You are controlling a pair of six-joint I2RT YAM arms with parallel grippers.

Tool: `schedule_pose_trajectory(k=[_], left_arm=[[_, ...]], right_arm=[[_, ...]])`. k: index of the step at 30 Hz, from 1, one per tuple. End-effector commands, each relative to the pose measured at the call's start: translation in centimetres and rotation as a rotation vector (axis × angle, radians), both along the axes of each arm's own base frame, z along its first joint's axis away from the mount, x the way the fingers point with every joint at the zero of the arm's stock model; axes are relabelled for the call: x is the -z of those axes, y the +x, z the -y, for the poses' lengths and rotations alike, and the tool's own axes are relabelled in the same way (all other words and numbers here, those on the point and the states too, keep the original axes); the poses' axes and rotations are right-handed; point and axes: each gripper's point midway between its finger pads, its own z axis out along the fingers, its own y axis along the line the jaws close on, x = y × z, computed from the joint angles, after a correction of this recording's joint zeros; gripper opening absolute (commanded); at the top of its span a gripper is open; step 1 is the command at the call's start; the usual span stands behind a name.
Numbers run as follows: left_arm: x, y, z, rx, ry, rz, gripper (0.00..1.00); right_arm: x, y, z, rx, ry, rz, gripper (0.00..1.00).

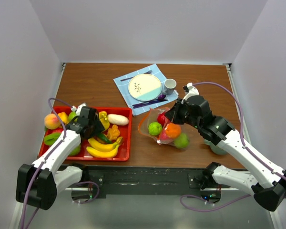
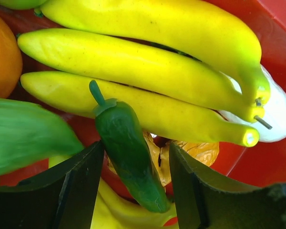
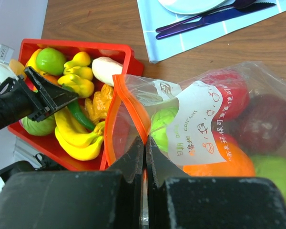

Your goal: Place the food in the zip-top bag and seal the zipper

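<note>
The zip-top bag [image 1: 164,131] lies mid-table with its mouth held open toward the red tray [image 1: 129,143]. Inside it are a green apple [image 1: 155,128], an orange [image 1: 172,130] and red fruit [image 3: 229,95]. My right gripper [image 3: 145,138] is shut on the orange-red zipper [image 3: 128,102] at the mouth's edge. My left gripper [image 2: 136,145] is down in the tray, open, with its fingers on either side of a green pepper [image 2: 126,148]. The pepper lies across yellow bananas [image 2: 148,67], touching the left finger, with a gap to the right finger.
The tray also holds a peach [image 1: 51,120], a white vegetable [image 1: 117,119] and several other pieces of food. At the back, a blue napkin [image 1: 125,82] carries a plate [image 1: 144,87], purple cutlery [image 1: 150,101] and a cup [image 1: 169,86]. White walls enclose the table.
</note>
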Motion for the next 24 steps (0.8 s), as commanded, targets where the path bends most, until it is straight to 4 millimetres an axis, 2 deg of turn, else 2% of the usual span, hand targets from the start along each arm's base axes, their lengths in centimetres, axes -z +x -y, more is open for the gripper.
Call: schedule_pose_trajectory(k=[1, 3, 6, 9, 15, 19, 24], left_arm=[[-0.1, 1.3, -1.0, -0.024, 0.041, 0.05, 0.57], [0.0, 1.4, -1.1, -0.021, 0.052, 0.051, 0.54], [-0.2, 1.6, -1.2, -0.012, 0.063, 0.056, 0.45], [-1.7, 2.0, -0.9, 0.014, 0.058, 0.091, 0.33], [-6.6, 2.8, -0.4, 0.074, 0.05, 0.194, 0.2], [-9.7, 2.9, 0.2, 0.109, 0.016, 0.267, 0.18], [-14.8, 3.3, 1.8, 0.202, -0.04, 0.404, 0.15]], right_arm=[[-0.9, 0.1, -0.6, -0.021, 0.033, 0.03, 0.0], [-0.9, 0.1, -0.8, -0.027, 0.036, 0.027, 0.0], [-0.9, 0.2, -0.9, -0.026, 0.038, 0.026, 0.0], [-1.0, 0.2, -0.8, -0.026, 0.036, 0.03, 0.0], [-1.2, 0.3, -0.8, -0.02, 0.032, 0.034, 0.0], [-1.1, 0.4, -0.8, -0.019, 0.034, 0.033, 0.0], [-1.2, 0.5, -0.8, -0.019, 0.033, 0.036, 0.0]])
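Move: The green pepper lies between the left gripper's open fingers, its middle about 1 cm back, 2 cm right and 1 cm below. The yellow bunch is 6 cm ahead with no sideways offset, the golden ginger-like piece 6 cm right and level with the hand, the bananas 8 cm back and 3 cm right, all some 3 cm lower. From the right hand, the green pepper is about 32 cm left, 4 cm back and 20 cm below. Close the left fingers across the green pepper while easing about 1 cm forward, and pinch it between the pads. Then, keeping the grip, lift straight up at first and slightly forward as you go, some 10 cm in all, away from the bananas and the golden piece, tilting the fingertips up and forward by roughly 15 degrees. ##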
